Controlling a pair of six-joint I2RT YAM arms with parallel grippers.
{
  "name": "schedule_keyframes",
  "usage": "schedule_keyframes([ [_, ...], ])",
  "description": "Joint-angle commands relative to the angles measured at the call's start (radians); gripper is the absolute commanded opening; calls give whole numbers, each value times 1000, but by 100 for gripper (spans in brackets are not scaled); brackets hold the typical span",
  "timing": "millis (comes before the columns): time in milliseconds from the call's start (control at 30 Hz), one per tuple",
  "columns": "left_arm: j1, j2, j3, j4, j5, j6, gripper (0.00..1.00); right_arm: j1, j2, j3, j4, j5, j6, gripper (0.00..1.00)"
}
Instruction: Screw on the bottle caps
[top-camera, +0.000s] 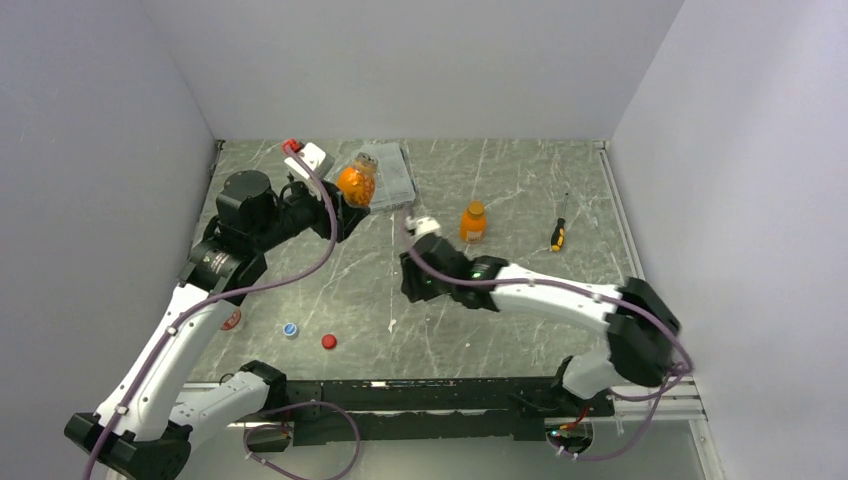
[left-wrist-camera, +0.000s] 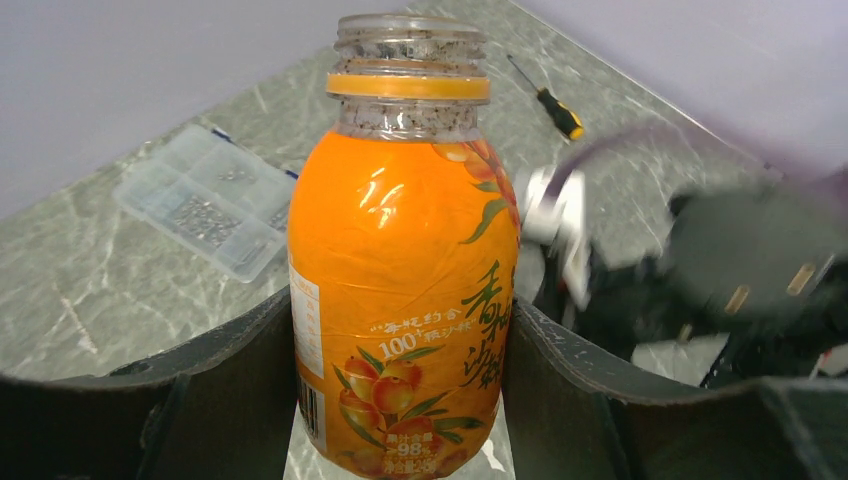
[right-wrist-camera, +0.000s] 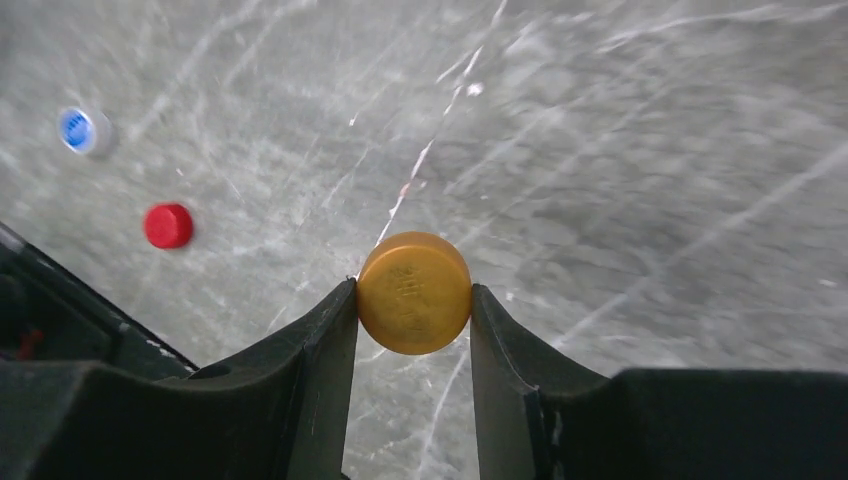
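My left gripper (top-camera: 352, 207) is shut on an orange bottle (top-camera: 355, 185) at the back left. In the left wrist view this bottle (left-wrist-camera: 405, 270) stands upright between the fingers (left-wrist-camera: 230, 390), and its threaded neck (left-wrist-camera: 410, 40) has no cap on it. My right gripper (right-wrist-camera: 414, 300) is shut on an orange bottle cap (right-wrist-camera: 414, 292), pinched by its rim above the table. From above, that gripper (top-camera: 410, 283) sits mid-table and hides the cap. A second orange bottle (top-camera: 473, 222) stands capped behind it. A red cap (top-camera: 329, 341) and a blue-and-white cap (top-camera: 290, 329) lie near the front left.
A clear compartment box (top-camera: 395, 175) lies at the back, behind the held bottle. A yellow-handled screwdriver (top-camera: 558, 235) lies to the right. A small reddish round thing (top-camera: 232, 320) is partly hidden by the left arm. Walls close in on the left, back and right.
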Motion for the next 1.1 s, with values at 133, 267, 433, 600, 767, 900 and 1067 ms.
schedule_keyframes([
  [133,1,-51,-98,93,245,157,48,-205,-372,-45,-78,-195,16,25],
  [267,1,-55,-132,69,368,212,48,-332,-496,2,-112,-374,-16,26],
  [433,0,-50,-157,37,532,260,43,-448,-555,94,-108,-650,-37,26],
  [600,-7,-47,-165,20,647,274,43,-505,-574,121,29,-911,48,26],
  [767,-21,-50,-163,34,697,269,40,-520,-559,110,211,-1033,157,26],
  [900,-41,-53,-165,86,729,241,38,-520,-527,105,297,-1054,206,27],
  [1067,-71,-43,-156,91,711,247,37,-512,-483,102,401,-1100,261,28],
])
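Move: The right hand holds the orange cap. The open orange bottle it is for, held in the left hand, lies about 7 cm ahead of the right hand, 10 cm left and 29 cm above. The capped bottle stands 19 cm ahead and 14 cm right; the red cap lies 9 cm back and 17 cm left, the blue cap 6 cm back and 26 cm left. From the left hand, the orange cap is some 5 cm back, 9 cm right and 27 cm below. Still pinching the orange cap, the right hand climbs steeply, nearly 30 cm, towards the open bottle's mouth, first swinging right, then easing back left and slightly towards its base, while its wrist tips up roughly 50 degrees so the fingers point left. The left hand keeps its grip on the bottle and draws back and some to the right, sinking a little, as it turns clockwise to face the cap. ##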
